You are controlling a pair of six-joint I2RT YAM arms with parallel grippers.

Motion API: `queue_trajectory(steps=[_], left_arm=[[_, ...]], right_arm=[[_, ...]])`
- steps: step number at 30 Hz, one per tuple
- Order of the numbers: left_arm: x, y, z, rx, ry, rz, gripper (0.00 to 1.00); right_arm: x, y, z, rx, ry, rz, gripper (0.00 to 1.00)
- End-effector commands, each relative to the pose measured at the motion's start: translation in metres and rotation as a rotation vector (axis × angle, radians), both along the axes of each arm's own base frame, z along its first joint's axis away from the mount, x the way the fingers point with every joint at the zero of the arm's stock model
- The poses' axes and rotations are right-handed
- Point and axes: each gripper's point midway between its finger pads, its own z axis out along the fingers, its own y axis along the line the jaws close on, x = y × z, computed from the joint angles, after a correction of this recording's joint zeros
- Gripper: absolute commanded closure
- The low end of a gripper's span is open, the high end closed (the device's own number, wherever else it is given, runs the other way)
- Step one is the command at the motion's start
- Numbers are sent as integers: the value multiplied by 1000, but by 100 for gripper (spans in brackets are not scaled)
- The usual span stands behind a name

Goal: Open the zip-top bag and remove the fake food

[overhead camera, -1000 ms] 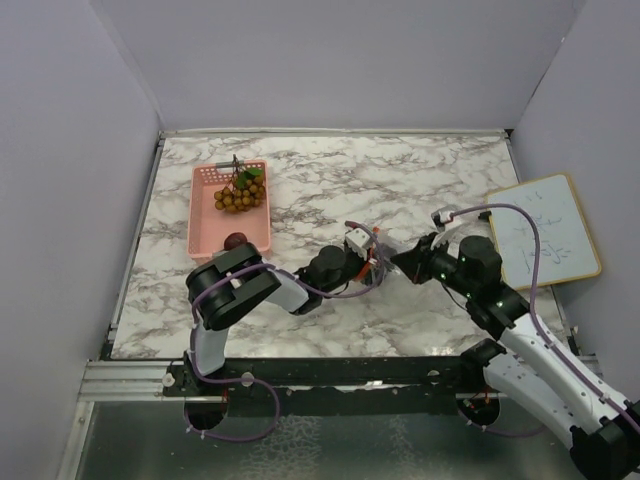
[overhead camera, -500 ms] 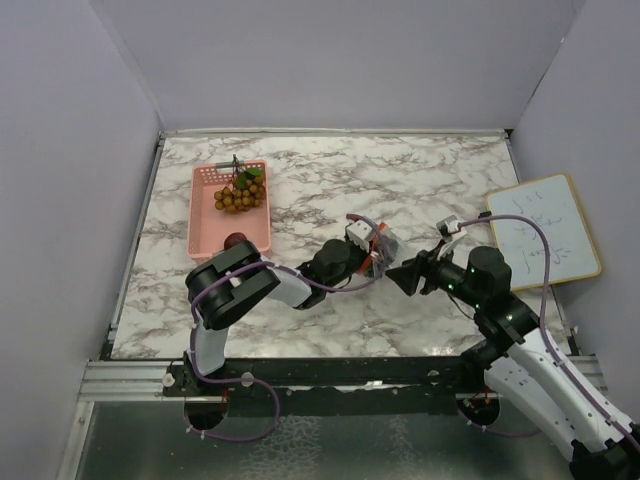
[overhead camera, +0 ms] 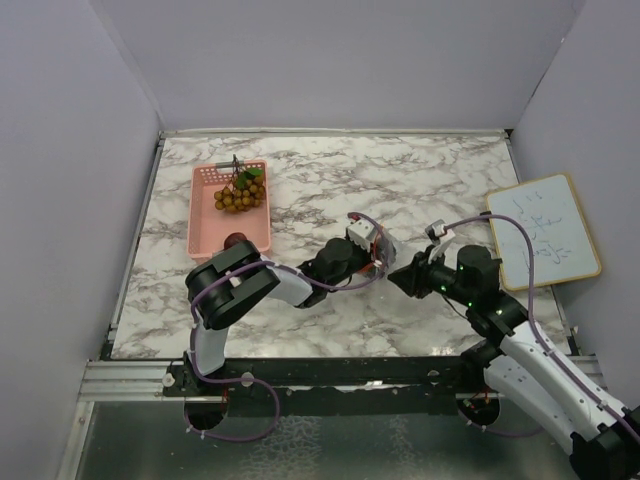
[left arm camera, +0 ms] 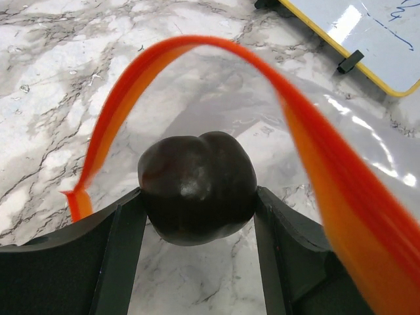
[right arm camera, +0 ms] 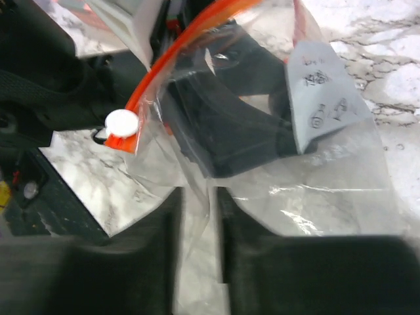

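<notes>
My left gripper (left arm camera: 197, 200) is inside the mouth of the zip-top bag (right arm camera: 328, 177) and is shut on a dark maroon round fruit (left arm camera: 197, 177). The bag's orange zip strip (left arm camera: 315, 138) arches over it. My right gripper (right arm camera: 199, 193) is at the bag's far end, jaws a little apart, with a loose fold of clear plastic between them. In the top view the two grippers, left (overhead camera: 372, 256) and right (overhead camera: 398, 273), face each other at mid-table. A golden-brown grape bunch (overhead camera: 240, 193) and another maroon fruit (overhead camera: 235, 241) lie in the pink basket (overhead camera: 205, 225).
A yellow-framed whiteboard (overhead camera: 543, 232) lies at the right edge of the marble table (overhead camera: 420, 180). The zip's white slider (right arm camera: 122, 122) sits at the strip's end. Grey walls stand on three sides.
My right gripper, shut on the bag a second ago, has let go, drawn back slightly toward the near edge, and is now narrowing again. The left gripper with the bag shifted a little.
</notes>
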Motion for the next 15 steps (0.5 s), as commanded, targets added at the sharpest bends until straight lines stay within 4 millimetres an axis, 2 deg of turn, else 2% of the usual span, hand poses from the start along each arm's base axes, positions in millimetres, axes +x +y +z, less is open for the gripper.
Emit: queue_trajectory(steps=[1, 2, 3, 9, 15], left_arm=[[6, -4, 13, -35, 6, -2, 50], [7, -2, 12, -40, 12, 1, 50], [8, 0, 13, -50, 13, 2, 50], [18, 14, 4, -57, 21, 25, 50], [20, 34, 5, -98, 38, 43, 50]], right_arm=[[7, 0, 3, 3, -34, -13, 90], [8, -1, 6, 2, -42, -18, 97], [9, -2, 9, 0, -50, -22, 98], [9, -7, 29, 31, -71, -67, 99], [14, -20, 17, -8, -35, -152, 99]])
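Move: The left gripper already holds the dark pepper between its pads, inside the bag's orange-edged mouth. The basket lies about 36 cm to its left and 10 cm farther out, some 8 cm lower, with the fruit bunch about 33 cm left and 14 cm ahead. From the right gripper, half open over a fold of film, the bag's middle is about 4 cm ahead and straight on; the pepper is roughly 7 cm ahead and 3 cm left. Close the right fingers fully so they pinch the bag's clear film, dipping about 1 cm and then lifting about 2 cm with the film held. Meanwhile keep the left grip on the pepper and draw it away from the right gripper, slowly at first, then faster, about 3 cm left and 2 cm forward towards the basket. ##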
